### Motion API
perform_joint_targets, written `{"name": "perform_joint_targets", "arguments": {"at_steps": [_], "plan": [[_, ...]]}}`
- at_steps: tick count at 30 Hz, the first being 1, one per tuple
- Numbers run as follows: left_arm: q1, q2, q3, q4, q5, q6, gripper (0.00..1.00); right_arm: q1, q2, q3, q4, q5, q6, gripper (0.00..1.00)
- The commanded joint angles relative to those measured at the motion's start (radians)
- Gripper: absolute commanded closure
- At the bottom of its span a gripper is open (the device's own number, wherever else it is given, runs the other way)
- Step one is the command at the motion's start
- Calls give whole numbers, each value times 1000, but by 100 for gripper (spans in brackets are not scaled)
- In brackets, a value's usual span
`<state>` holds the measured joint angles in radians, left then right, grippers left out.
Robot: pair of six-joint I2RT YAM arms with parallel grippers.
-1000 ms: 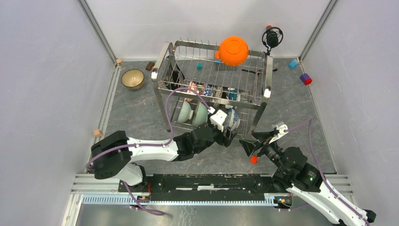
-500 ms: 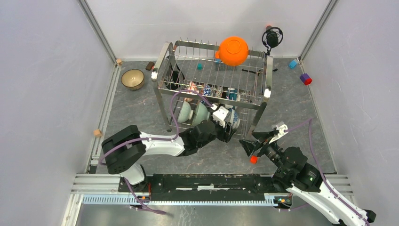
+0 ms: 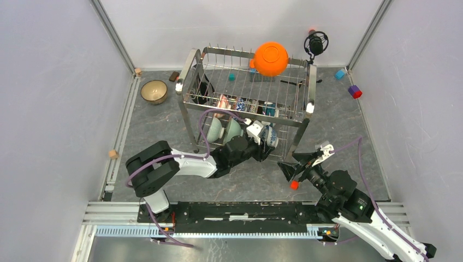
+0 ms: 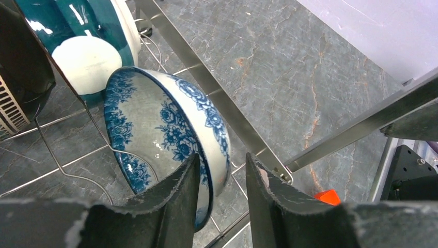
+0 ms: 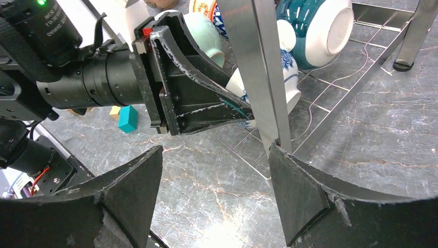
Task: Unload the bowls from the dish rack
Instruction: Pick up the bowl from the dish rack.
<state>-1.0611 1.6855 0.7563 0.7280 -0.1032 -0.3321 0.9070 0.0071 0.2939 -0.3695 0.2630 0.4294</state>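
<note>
The dish rack (image 3: 309, 82) stands at the middle back. An orange bowl (image 3: 271, 58) lies upside down on its top tier. On the lower tier stand two pale green bowls (image 3: 215, 129) and a blue-and-white bowl (image 3: 271, 136) on edge. My left gripper (image 3: 266, 143) reaches in low at that bowl. In the left wrist view its jaws (image 4: 222, 157) straddle the blue-and-white bowl's (image 4: 155, 119) rim. One finger lies inside against the wall; the other stands a little off the outside. My right gripper (image 3: 289, 168) hangs open over the table by the rack's front right leg (image 5: 258, 62).
A brown-gold bowl (image 3: 154, 91) sits on the table left of the rack. A teal mug lies behind the blue-and-white one. An orange block (image 3: 295, 185) lies by my right gripper. Other blocks (image 3: 355, 91) and a microphone (image 3: 316, 42) stand at the back right.
My left arm has pushed further into the lower tier and its jaws have narrowed around the blue-and-white bowl's rim. The right arm has not moved.
</note>
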Motion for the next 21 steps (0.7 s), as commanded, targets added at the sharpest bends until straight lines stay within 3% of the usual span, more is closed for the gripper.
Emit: {"name": "perform_joint_targets", "arguments": {"at_steps": [1, 21], "plan": [[49, 45, -14, 48, 59, -129, 58, -2, -165, 16, 18, 0, -14, 20], [69, 36, -83, 184, 82, -131, 92, -2, -165, 14, 18, 1, -10, 20]]}}
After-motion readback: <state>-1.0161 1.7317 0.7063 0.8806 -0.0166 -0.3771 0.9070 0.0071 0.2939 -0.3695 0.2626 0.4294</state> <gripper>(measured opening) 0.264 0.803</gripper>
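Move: The blue-and-white bowl stands tilted on the rack's lower shelf, its near edge already between the left fingers, its middle about 5 cm ahead, 1 cm to the right and 3 cm below. The nearer green bowl stands some 12 cm left and 8 cm ahead of that hand, and the teal cup about 15 cm ahead and 1 cm right, both slightly lower. From the idle right hand the blue-and-white bowl lies roughly 14 cm ahead, 7 cm left and 8 cm lower. Down by about 1 cm with a slight forward creep, the left hand settles onto the near edge of the blue-and-white bowl while its fingers close from half open. They pinch the wall, one finger inside and one outside, and stop there; the hand then eases up half a centimetre, rolling about 5 degrees with its right side rising. ##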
